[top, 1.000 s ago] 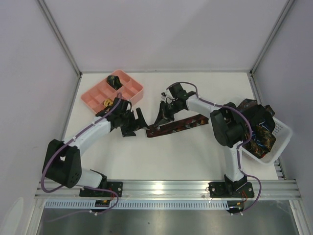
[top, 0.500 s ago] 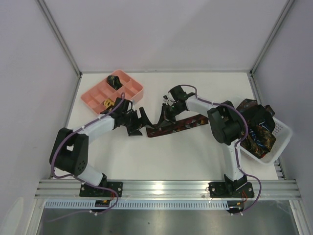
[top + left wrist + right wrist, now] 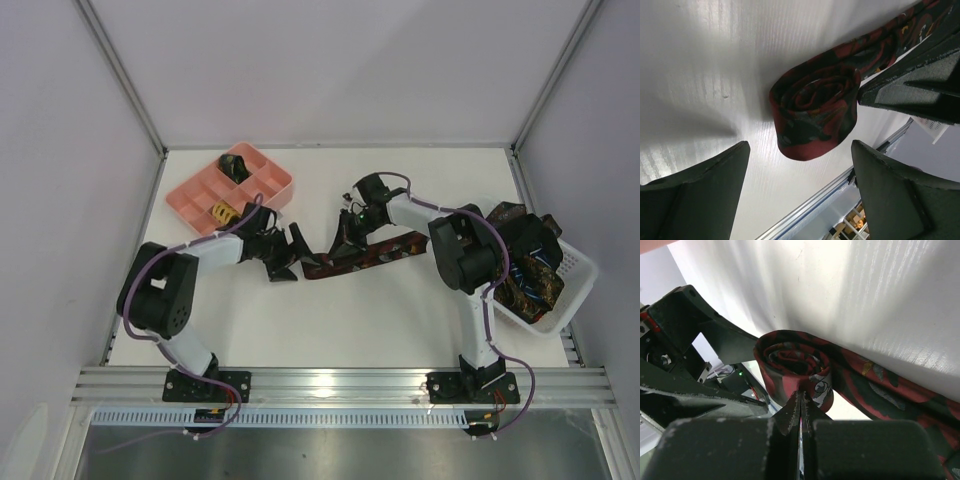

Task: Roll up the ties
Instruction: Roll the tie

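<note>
A dark tie patterned in red (image 3: 385, 250) lies across the middle of the table, its left end wound into a roll (image 3: 316, 267). The left wrist view shows that roll (image 3: 815, 112) just ahead of my open left gripper (image 3: 800, 150), with one finger (image 3: 700, 192) on each side and short of it. My right gripper (image 3: 801, 402) is shut, its tips pressed against the side of the roll (image 3: 792, 357) with nothing between them. From above, the left gripper (image 3: 290, 255) and right gripper (image 3: 345, 243) flank the rolled end.
A pink compartment tray (image 3: 178, 203) stands at the back left, holding a dark rolled tie (image 3: 235, 165) and a yellow-patterned one (image 3: 222, 212). A white mesh basket (image 3: 580, 262) with more ties sits at the right edge, behind the right arm.
My left arm has swung right and brought its open gripper up to the rolled end. The right gripper has shifted slightly right and stays shut against the roll.
</note>
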You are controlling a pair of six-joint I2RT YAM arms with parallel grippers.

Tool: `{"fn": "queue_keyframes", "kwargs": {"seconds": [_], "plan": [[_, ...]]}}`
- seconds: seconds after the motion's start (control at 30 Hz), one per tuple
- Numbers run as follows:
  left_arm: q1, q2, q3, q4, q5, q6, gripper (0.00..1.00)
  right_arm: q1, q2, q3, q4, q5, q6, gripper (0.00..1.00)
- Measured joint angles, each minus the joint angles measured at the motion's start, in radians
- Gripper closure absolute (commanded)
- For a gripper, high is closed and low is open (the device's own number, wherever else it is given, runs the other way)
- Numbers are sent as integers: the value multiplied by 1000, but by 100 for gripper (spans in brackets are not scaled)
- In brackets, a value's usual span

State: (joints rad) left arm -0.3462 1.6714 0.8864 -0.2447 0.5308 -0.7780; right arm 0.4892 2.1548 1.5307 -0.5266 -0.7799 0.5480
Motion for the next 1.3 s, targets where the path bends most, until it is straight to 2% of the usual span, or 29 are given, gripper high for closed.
{"fn": "queue_keyframes", "kwargs": {"seconds": [0.23,0.4,0.57,1.0,1.3], "plan": [[-7,57,15,27,-3,-40,22,0,3,-12,0,4,-3,100],[-23,89,44,27,-4,-54,34,-1,13,-13,2,4,-3,100],[-40,100,84,6,-25,-54,42,0,16,-20,7,4,-3,100],[-61,50,134,-137,-124,-16,45,52,45,-17,46,-14,18,100],[-148,34,240,-235,-199,-3,45,69,53,-10,52,-8,39,100]]}}
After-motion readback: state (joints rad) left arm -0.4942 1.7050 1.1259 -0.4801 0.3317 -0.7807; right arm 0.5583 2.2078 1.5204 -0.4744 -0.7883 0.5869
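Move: The rolled end of the tie lies about 4 cm to the right of the left hand, level with it in reach and some 2 cm lower; the tie's flat strip runs from there, its middle some 18 cm to the left hand's right and 2 cm farther out. The pink box sits roughly 17 cm to the left of the left hand and 15 cm ahead. For the right hand, the rolled end is about 3 cm left, 2 cm back and 2 cm below. The left hand reaches down, right and forward around the tie's roll while its fingers narrow from nearly wide open to about half, one on either side of it, then comes back about a centimetre and lifts some 4 cm rightward over the roll, its fingers tipping about 10 degrees steeper. Meanwhile the right hand, fingers still shut, sinks 2 cm at the roll's right side and then works about 2.5 cm left and 2 cm back into the roll. ##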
